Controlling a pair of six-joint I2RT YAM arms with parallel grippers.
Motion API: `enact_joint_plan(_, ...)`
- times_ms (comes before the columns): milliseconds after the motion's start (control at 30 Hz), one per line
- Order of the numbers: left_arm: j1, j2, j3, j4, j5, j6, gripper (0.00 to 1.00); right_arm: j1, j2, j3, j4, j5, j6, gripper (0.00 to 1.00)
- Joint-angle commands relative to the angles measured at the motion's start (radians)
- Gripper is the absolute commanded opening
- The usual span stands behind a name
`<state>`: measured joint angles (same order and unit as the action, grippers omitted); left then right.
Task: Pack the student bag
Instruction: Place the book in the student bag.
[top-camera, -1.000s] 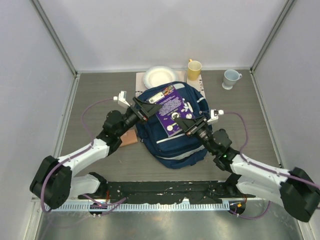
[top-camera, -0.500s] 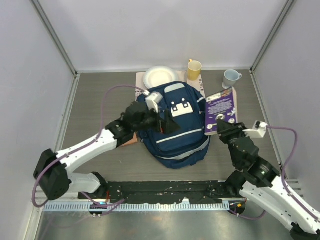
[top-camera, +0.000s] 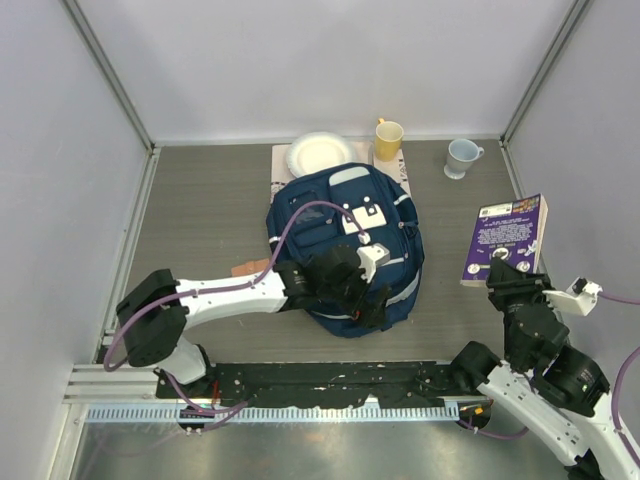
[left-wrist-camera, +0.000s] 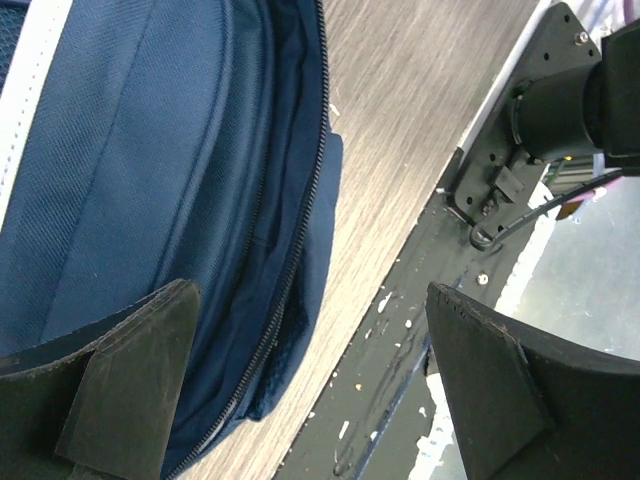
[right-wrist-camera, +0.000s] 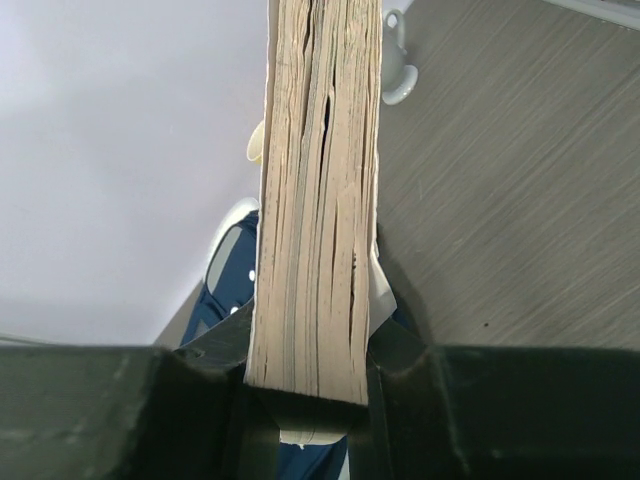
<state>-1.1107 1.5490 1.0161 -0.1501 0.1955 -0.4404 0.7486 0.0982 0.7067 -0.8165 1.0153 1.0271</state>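
Note:
The student bag lies flat in the middle of the table, navy with white stripes and a white buckle patch. My left arm reaches across its near part. My left gripper hangs open over the bag's front edge, with nothing between its fingers. In the left wrist view the bag shows an open zipper seam, and the left gripper spans that edge and the table. My right gripper is shut on a purple book, held roughly flat to the right of the bag. The right wrist view shows the book's page edge clamped in the right gripper.
At the back stand a white plate on paper, a yellow cup and a pale blue mug. A brown item lies by the bag's left side. The black base rail runs along the near edge.
My right gripper has carried the book off the bag and out to the right, keeping its cover facing up. My left gripper has moved from the bag's back left to its near front edge.

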Motion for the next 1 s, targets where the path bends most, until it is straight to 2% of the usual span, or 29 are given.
enact_joint_plan(0,-0.001,0.036,0.061,-0.002,-0.028,0.020,1.00,-0.003,0.017,0.033,-0.015,0.036,0.070,0.01)
enact_joint_plan(100,-0.001,0.062,0.079,-0.002,-0.024,0.014,0.99,-0.002,0.029,0.030,-0.026,0.011,0.086,0.01)
enact_joint_plan(300,-0.003,0.095,0.090,-0.003,-0.018,-0.004,0.89,-0.002,0.015,0.013,-0.032,-0.011,0.102,0.01)
enact_joint_plan(400,-0.005,0.112,0.093,-0.005,-0.014,-0.023,0.76,-0.002,0.009,0.020,-0.045,-0.014,0.103,0.01)
enact_joint_plan(533,-0.006,0.122,0.099,-0.014,-0.021,-0.034,0.50,-0.003,0.006,0.027,-0.062,-0.020,0.111,0.01)
enact_joint_plan(600,-0.006,0.115,0.098,-0.014,-0.022,-0.037,0.46,-0.002,0.006,0.027,-0.070,-0.038,0.114,0.01)
enact_joint_plan(733,-0.005,0.109,0.101,-0.016,-0.028,-0.034,0.23,0.000,0.006,0.016,-0.099,-0.066,0.146,0.02)
enact_joint_plan(767,-0.006,0.109,0.107,-0.020,-0.030,-0.032,0.21,-0.002,0.003,0.013,-0.104,-0.070,0.152,0.02)
enact_joint_plan(800,-0.006,0.111,0.107,-0.026,-0.027,-0.031,0.09,-0.002,0.000,0.010,-0.111,-0.081,0.157,0.02)
enact_joint_plan(900,-0.006,0.111,0.108,-0.025,-0.025,-0.037,0.00,0.000,-0.012,-0.003,-0.122,-0.098,0.171,0.02)
enact_joint_plan(967,-0.006,0.109,0.111,-0.025,-0.016,-0.040,0.00,-0.002,-0.017,-0.012,-0.127,-0.103,0.179,0.02)
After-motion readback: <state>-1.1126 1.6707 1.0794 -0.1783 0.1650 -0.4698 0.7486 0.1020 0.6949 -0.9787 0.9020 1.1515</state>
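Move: The near zipped edge of the student bag lies about 4 cm below the left gripper, 1 cm ahead and 1 cm to its right. From that gripper the book is some 28 cm right, 10 cm ahead and 14 cm higher; the brown wallet is roughly 26 cm left, 12 cm ahead and 12 cm lower. From the right gripper, the bag edge is about 26 cm left, 3 cm back and 18 cm down; its held book is centred 7 cm ahead, 1 cm right, at its height. Bring the wide-open left gripper down about 3 cm onto the student bag's near zipped edge, easing slightly to the right, then shut the fingers fully to pinch the zipped seam from above. Meanwhile keep the right gripper's hold on the book and lower it some 3.5 cm clear of the bag, drifting a little left and tipping it slightly down. ##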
